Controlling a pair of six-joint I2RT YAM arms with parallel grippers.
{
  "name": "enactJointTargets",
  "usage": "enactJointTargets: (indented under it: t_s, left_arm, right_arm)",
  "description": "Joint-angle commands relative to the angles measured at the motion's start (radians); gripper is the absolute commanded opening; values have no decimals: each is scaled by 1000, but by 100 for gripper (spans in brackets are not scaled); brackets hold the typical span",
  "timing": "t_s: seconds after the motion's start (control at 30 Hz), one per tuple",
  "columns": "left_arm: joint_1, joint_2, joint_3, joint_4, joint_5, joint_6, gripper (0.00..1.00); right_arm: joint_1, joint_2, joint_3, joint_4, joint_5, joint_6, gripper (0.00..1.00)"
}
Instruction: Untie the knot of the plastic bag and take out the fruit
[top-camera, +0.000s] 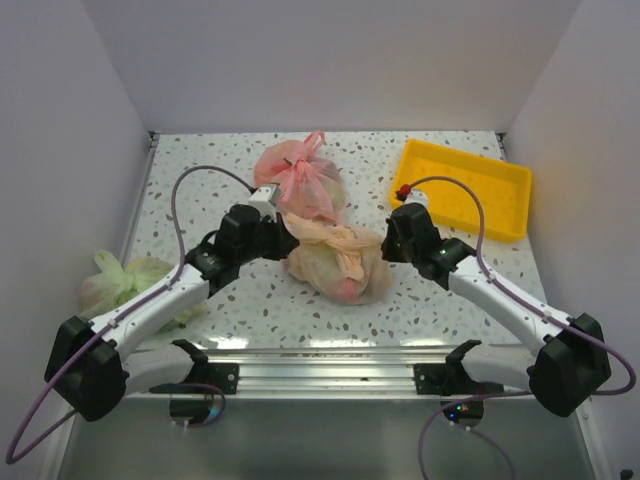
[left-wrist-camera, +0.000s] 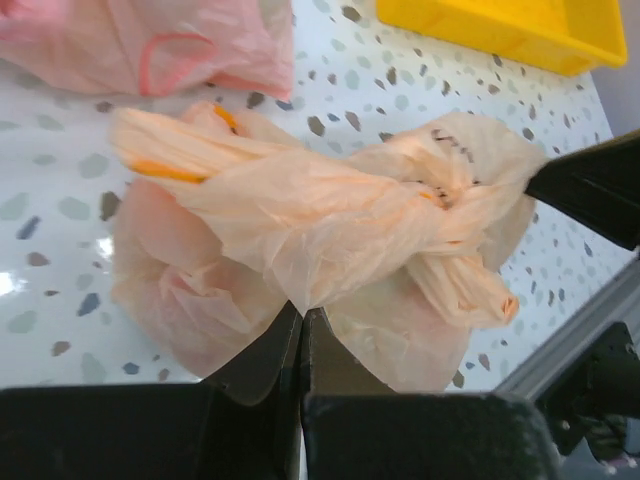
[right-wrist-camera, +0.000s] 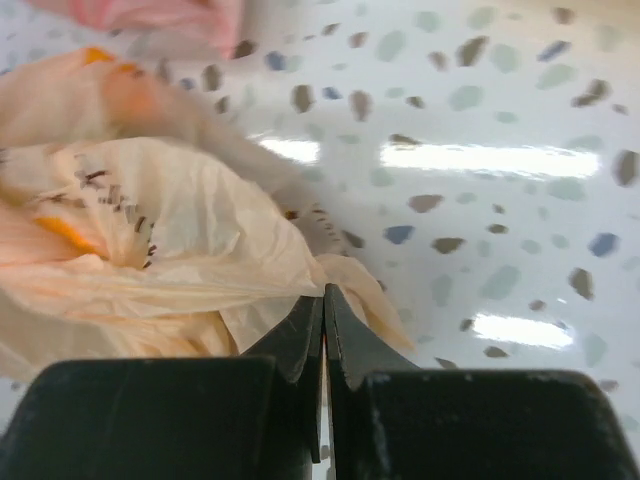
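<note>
The pale peach-orange plastic bag (top-camera: 335, 265) lies at the middle of the table with its knot (left-wrist-camera: 438, 192) of twisted film handles on top. My left gripper (left-wrist-camera: 302, 310) is at the bag's left end, shut with a fold of film pinched at its tips. My right gripper (right-wrist-camera: 323, 291) is at the right end, also shut, with a corner of the bag's film (right-wrist-camera: 200, 230) caught between its jaws. In the top view the left gripper (top-camera: 288, 237) and right gripper (top-camera: 386, 245) flank the bag. The fruit is mostly hidden; a reddish shape (top-camera: 346, 290) shows through the film.
A smaller pink knotted bag (top-camera: 300, 180) lies just behind the peach bag. A yellow tray (top-camera: 500, 212) stands at the back right. A pale green bag (top-camera: 125, 280) sits by the left wall, beside the left arm.
</note>
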Motion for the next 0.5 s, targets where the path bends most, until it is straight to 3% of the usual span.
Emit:
enactJointTargets:
  t_s: [0.0,0.13,0.2,0.3,0.37,0.47]
  left_arm:
    - [74,-36,72,-153,-146,83,0]
    - [146,-71,68,-196,-148,132,0]
    - [147,-79,69,-194,-116,160,0]
    - [145,-85,54,-141,34,169,0]
    - [140,-77,59,-136,97,169,0]
    - [137,-82,77,-159,105,161,0]
  right_arm:
    - [-67,-41,7,-185,212,84,0]
    - [-70,-90,20,-188,195,58,0]
    - [-67,-114,42,-131,41,-12,0]
    - [-39,-127,89,-111,-49,-141,24]
    - [25,-122,159,-129,-48,-242,48]
    - [120,-79,257,-163,-51,-360,65]
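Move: Both grippers already pinch the peach bag on either side of its knot. The knot lies about 9 cm right of the left gripper, level fore-and-aft and a couple of centimetres below it; from the right gripper it is some 7 cm to the left, roughly level ahead, again slightly lower. The fruit bulge sits 6 cm behind the knot and lower. The pink bag is about 14 cm ahead of the left gripper; the yellow bin lies 15 cm ahead and 15 cm right of the right one. Pull the shut grippers apart across the knot: draw the left one about 6 cm to the left with its hold kept, easing back slightly at the end, while the right one tugs nearly 5 cm right. Then open the right fingers past half, let go of the plastic, and swing that hand back left and up some 6 cm, over the bag. ##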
